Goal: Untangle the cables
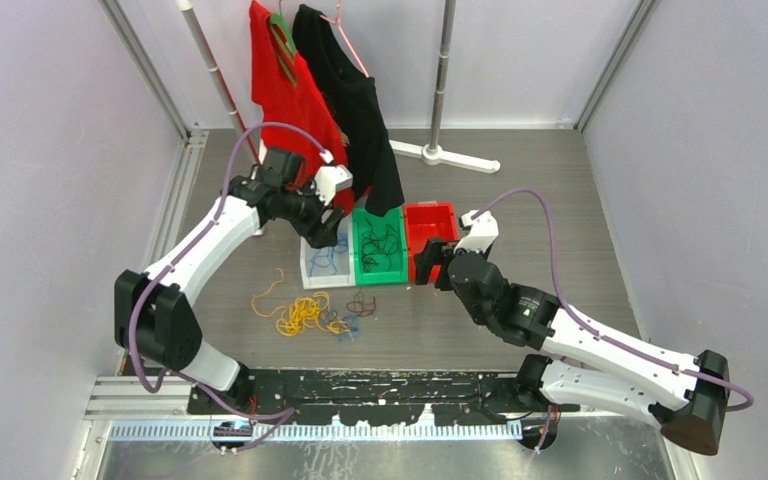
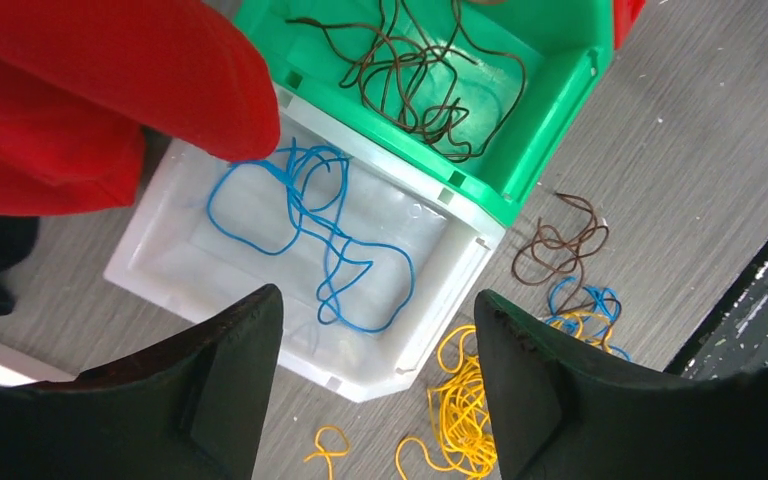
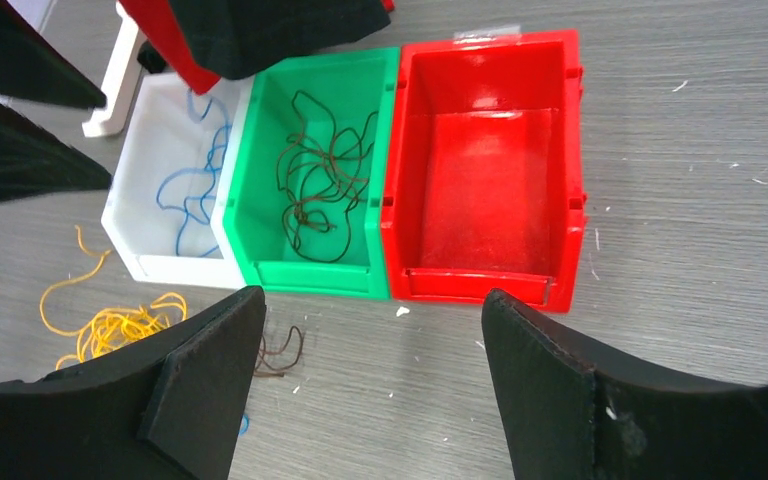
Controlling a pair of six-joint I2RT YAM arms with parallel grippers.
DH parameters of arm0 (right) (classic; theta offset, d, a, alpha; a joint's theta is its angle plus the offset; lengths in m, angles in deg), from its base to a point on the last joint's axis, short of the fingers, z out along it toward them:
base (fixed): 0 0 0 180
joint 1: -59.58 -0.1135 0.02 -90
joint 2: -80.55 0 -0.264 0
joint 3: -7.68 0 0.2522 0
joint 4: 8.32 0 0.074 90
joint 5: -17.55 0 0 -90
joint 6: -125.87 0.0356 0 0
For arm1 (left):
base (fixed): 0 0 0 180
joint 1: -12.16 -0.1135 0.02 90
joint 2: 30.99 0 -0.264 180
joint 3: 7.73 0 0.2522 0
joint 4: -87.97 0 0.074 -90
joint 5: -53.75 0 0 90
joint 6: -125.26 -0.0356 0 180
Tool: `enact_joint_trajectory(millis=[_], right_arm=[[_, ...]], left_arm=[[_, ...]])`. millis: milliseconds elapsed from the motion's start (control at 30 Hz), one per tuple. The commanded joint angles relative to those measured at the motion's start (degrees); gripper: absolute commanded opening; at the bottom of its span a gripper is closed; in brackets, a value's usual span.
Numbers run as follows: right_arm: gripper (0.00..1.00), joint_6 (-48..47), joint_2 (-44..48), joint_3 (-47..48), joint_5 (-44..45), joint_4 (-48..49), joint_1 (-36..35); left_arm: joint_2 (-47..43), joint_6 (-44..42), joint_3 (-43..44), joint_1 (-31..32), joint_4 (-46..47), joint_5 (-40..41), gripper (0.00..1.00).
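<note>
The cables lie in several places. A yellow bunch (image 1: pixel 305 315) (image 2: pixel 465 405) sits on the table with blue strands (image 2: pixel 585 300) and a dark brown cord (image 2: pixel 560 245) (image 1: pixel 362 303) at its right side. One blue cord (image 2: pixel 310 235) lies in the white bin (image 2: pixel 455 265). Dark brown cords (image 2: pixel 410 80) (image 3: pixel 315 180) lie in the green bin (image 3: pixel 310 275). My left gripper (image 2: pixel 380 300) (image 1: pixel 322 232) hangs open over the white bin's near corner, nothing between its fingers. My right gripper (image 3: pixel 372 300) (image 1: pixel 430 262) is open and empty over the table in front of the red bin (image 3: pixel 490 285).
The three bins stand side by side, white, green, red. The red bin holds nothing. A red garment (image 1: pixel 285 85) (image 2: pixel 90 90) and a black one (image 1: pixel 355 110) hang from a rack over the bins' far side. The rack's white foot (image 1: pixel 450 157) lies behind. Enclosure walls stand left and right.
</note>
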Motion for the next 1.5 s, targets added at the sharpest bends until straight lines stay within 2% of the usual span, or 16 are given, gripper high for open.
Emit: enact_joint_trajectory(millis=[0, 167, 300, 433, 500, 633, 800, 967, 1100, 1333, 1467], right_arm=[[0.84, -1.89, -2.36, 2.33, -5.95, 3.75, 0.27], [0.80, -2.45, -10.49, 5.03, -14.51, 5.27, 0.08], [0.76, -1.98, -16.17, 5.55, -18.11, 9.35, -0.72], [0.75, -2.03, -22.14, 6.97, -22.19, 12.78, -2.18], [0.75, -2.05, -25.30, 8.07, -23.69, 13.66, -2.69], [0.73, -2.07, -28.70, 9.12, -24.24, 15.05, -3.88], [0.72, -1.56, -31.90, 8.54, -26.02, 16.33, -4.36], [0.69, -0.19, -37.05, 9.47, -27.76, 16.03, -5.44], [0.62, -1.20, -39.90, 10.97, -29.02, 16.47, -8.04], [0.51, -0.08, -47.23, 14.38, -28.38, 12.99, -11.34], [0.41, 0.89, -50.42, 16.10, -29.14, 11.44, -11.67]], left_arm=[[-4.91, -3.20, 4.64, -1.31, -7.49, -4.03, 0.73], [-9.87, -10.05, 0.01, -2.45, -17.09, -8.76, 0.73], [-13.63, -13.37, -7.36, -3.68, -19.50, -7.96, 0.72], [-17.39, -19.19, -12.52, -5.09, -23.30, -10.47, 0.69], [-18.49, -21.67, -15.23, -5.20, -24.04, -10.42, 0.66], [-19.67, -20.97, -20.13, -6.40, -20.17, -6.80, 0.54], [-18.12, -24.20, -20.09, -7.65, -24.06, -13.52, 0.56], [-18.05, -22.89, -24.54, -7.53, -17.17, -11.29, 0.59], [-16.67, -23.71, -29.60, -6.72, -10.79, -7.14, 0.59], [-16.56, -24.89, -32.97, -6.51, -5.65, -3.13, 0.49], [-17.26, -28.66, -36.60, -6.49, -1.15, 0.98, 0.40]])
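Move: The yellow pile I want with my left hand lies some 12 cm back, 4 cm left and 14 cm below it; the white box's middle is about 8 cm ahead and 3 cm right, 13 cm down. For my right hand, the blue-brown tangle lies roughly 20 cm left, 6 cm back and 19 cm down; the brown loops are 4 cm right of that tangle and 6 cm farther out. Both my hands come down on the cables together. My left hand rises about 3 cm clear of the white box, then swings back and left and sinks to the yellow pile's left side; my right hand sweeps some 19 cm left while dropping 17 cm and drawing back, turning counter-clockwise and tipping down onto the blue-brown tangle. I narrow both open grippers around strands without shutting them. ##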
